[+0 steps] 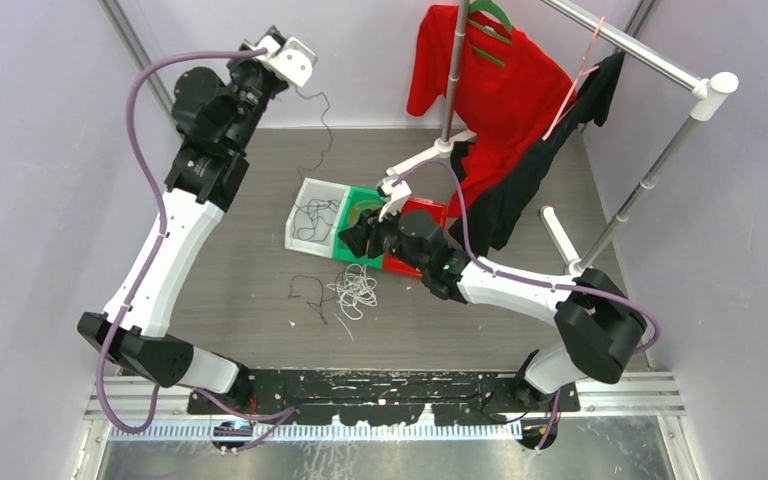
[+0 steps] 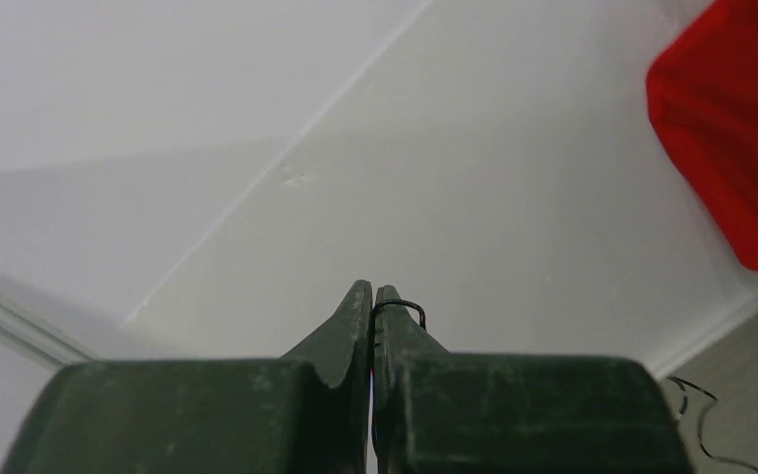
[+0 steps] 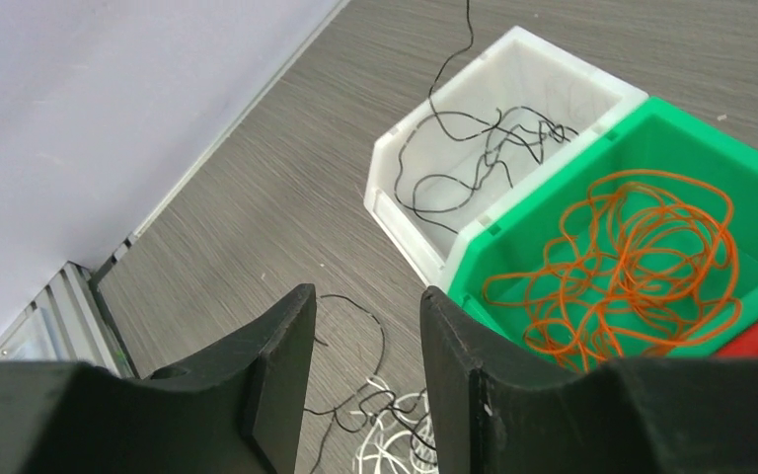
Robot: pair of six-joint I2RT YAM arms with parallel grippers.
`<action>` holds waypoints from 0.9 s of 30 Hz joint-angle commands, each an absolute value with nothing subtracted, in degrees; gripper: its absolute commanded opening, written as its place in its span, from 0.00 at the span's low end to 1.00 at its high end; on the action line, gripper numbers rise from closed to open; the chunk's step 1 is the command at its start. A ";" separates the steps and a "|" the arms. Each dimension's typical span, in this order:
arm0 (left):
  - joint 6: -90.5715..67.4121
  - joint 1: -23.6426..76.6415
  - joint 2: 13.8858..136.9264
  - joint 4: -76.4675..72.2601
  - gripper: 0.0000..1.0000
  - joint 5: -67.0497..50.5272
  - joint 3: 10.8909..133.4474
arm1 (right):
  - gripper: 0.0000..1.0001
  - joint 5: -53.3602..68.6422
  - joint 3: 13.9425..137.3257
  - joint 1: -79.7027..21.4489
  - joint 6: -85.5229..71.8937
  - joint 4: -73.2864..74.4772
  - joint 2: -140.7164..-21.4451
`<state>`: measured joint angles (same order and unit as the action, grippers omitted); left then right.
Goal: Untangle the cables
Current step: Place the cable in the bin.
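Note:
My left gripper (image 1: 285, 85) is raised high at the back left, shut on a thin black cable (image 2: 405, 304) that loops over its right fingertip. In the top view that black cable (image 1: 325, 115) hangs down toward the white bin (image 1: 305, 190), where more black cable (image 3: 484, 148) lies coiled. Orange cables (image 3: 632, 257) fill the green bin (image 3: 553, 222). My right gripper (image 3: 360, 296) is open and holds nothing. It hovers over the green bin. A white and black tangle (image 3: 395, 444) lies on the table, just in front of the bins. A loose black strand (image 1: 310, 295) lies left of the white tangle (image 1: 357, 290).
A red bin (image 1: 430, 210) stands to the right of the green bin. Behind it a metal clothes rack (image 1: 650, 60) carries a red shirt (image 1: 500, 80) and black garments (image 1: 520, 190). White walls close in on the left and at the back.

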<state>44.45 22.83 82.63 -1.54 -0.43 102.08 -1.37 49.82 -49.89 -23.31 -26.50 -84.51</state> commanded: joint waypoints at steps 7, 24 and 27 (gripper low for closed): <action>38.98 24.37 77.08 0.98 0.00 2.30 88.83 | 0.48 -1.98 46.97 -47.06 -23.64 -26.89 -80.47; 32.30 28.34 73.20 14.50 0.00 2.55 94.49 | 0.76 -4.41 59.40 -42.80 -16.80 -31.82 -91.32; 31.96 29.27 73.45 15.55 0.00 2.52 96.65 | 0.76 -4.33 63.29 -42.47 -15.33 -33.48 -94.98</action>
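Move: The left hand, shut on the black cable, is high up: the white bin lies about 10 cm ahead, level with it sideways and some 55 cm below, and the green bin about 12 cm to the right of the white one. From the right hand, empty and half open, the white bin is about 21 cm ahead, 9 cm left and 18 cm down; the green bin some 20 cm ahead and 3 cm left, the white cable almost underneath, 3 cm ahead. Still pinching the black cable, the left hand drops quickly by about 13 cm, its fingers tipping down some 20 degrees, then draws back about 5 cm while rising a little. The empty right hand slides a few centimetres right and slightly down, then reaches about 7 cm forward over the green bin, opening wider and turning slightly clockwise, touching nothing that can be seen. ##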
